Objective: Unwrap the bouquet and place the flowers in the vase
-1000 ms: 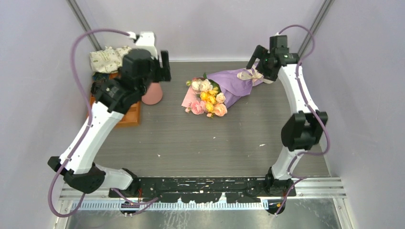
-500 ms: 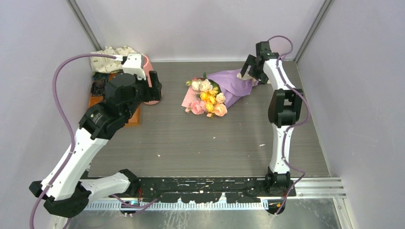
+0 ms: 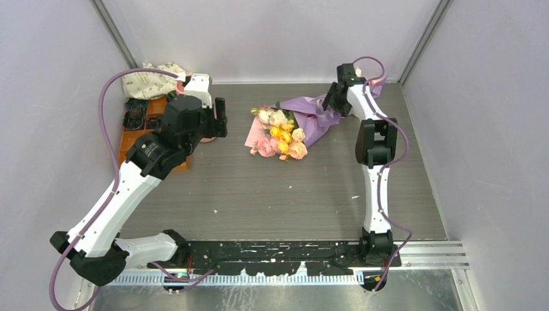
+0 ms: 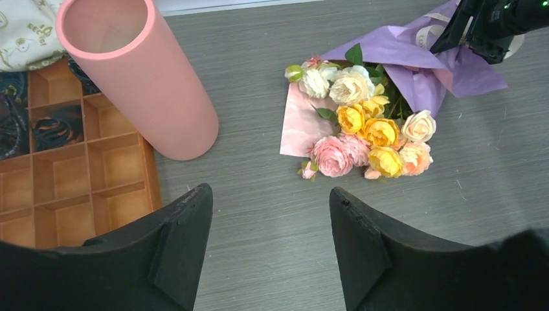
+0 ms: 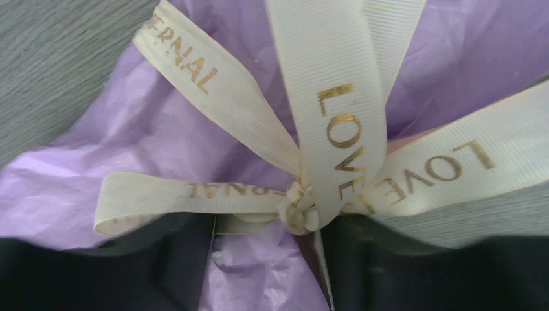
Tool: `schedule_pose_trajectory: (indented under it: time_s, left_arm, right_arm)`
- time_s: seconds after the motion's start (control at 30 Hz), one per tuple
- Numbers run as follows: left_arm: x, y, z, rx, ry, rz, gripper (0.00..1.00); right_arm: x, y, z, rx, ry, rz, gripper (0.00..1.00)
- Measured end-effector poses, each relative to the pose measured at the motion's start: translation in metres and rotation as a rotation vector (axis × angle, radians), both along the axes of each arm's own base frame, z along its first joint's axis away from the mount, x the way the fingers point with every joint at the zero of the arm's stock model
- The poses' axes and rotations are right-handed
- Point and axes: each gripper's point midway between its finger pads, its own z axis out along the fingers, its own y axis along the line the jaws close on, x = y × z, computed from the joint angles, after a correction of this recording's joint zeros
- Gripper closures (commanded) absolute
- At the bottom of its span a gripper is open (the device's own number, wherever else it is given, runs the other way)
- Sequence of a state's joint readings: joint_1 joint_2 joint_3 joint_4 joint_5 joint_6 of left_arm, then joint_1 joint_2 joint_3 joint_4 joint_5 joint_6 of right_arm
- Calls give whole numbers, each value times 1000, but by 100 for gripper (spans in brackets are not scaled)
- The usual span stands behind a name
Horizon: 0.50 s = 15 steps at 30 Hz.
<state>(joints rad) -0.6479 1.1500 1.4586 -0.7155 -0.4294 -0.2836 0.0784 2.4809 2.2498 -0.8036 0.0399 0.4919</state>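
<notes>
The bouquet (image 3: 304, 120) lies on the table, purple paper cone pointing back right. Its flowers (image 4: 366, 129), pink, yellow and cream roses, spill toward the front left. My right gripper (image 3: 331, 100) is at the tied end. In the right wrist view the right gripper (image 5: 268, 227) has its fingers (image 5: 175, 259) pressed on both sides of the purple-wrapped stem end, just under the knot of the cream ribbon (image 5: 336, 129). The pink vase (image 4: 149, 91) stands upright left of the bouquet. My left gripper (image 4: 270, 194) hangs open and empty above bare table between the vase and the flowers, and in the top view the left gripper (image 3: 219, 118) covers most of the vase.
An orange compartment tray (image 4: 84, 175) sits directly left of the vase, with dark items in its far cells. A patterned cloth bag (image 3: 152, 78) lies in the back left corner. Walls close in on the left, back and right.
The right arm has stretched down over the bouquet's tied end and its jaws have narrowed around the wrapped stems. The left arm came down a little beside the vase.
</notes>
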Motion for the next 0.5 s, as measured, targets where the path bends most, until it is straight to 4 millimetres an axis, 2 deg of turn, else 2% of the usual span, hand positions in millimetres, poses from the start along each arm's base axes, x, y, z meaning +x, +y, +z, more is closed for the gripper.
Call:
schedule_pose_trajectory:
  time_s: [0.2,0.23,0.3,0.37,0.5]
  left_arm:
    - [-5,4,1,-4,-6,0,34]
    - [-7,5,3,-8,-10,0,34]
    - [-11,9,7,-16,-21,0,34]
    - [-16,12,12,-28,-36,0,34]
    - [-26,17,20,-49,-56,-11,34]
  right_arm:
    - [-2,31,-4,8,-10,41,91]
    - [-3,37,-7,12,-11,41,95]
    - [-6,45,-5,24,-25,39,99]
    - [-18,50,0,19,-21,47,99]
    - [-69,65,-3,-11,47,65,99]
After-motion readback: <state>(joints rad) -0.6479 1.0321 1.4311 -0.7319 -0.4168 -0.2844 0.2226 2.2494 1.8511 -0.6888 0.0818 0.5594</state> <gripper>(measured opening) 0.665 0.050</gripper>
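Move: The ribbon knot on the purple wrapper lies about 2 cm ahead of the right hand and 1 cm to its right, practically level, already between the open fingertips' reach. The flower heads are some 18 cm to that hand's left and 8 cm nearer the base; the pink paper shows about 25 cm left and 8 cm back. From the raised left hand, the knot is roughly 28 cm ahead, 40 cm right and 31 cm below. Right hand pinches wrapper by the knot, sweeping about 6 cm left, then 7 back; left eases back and up. ##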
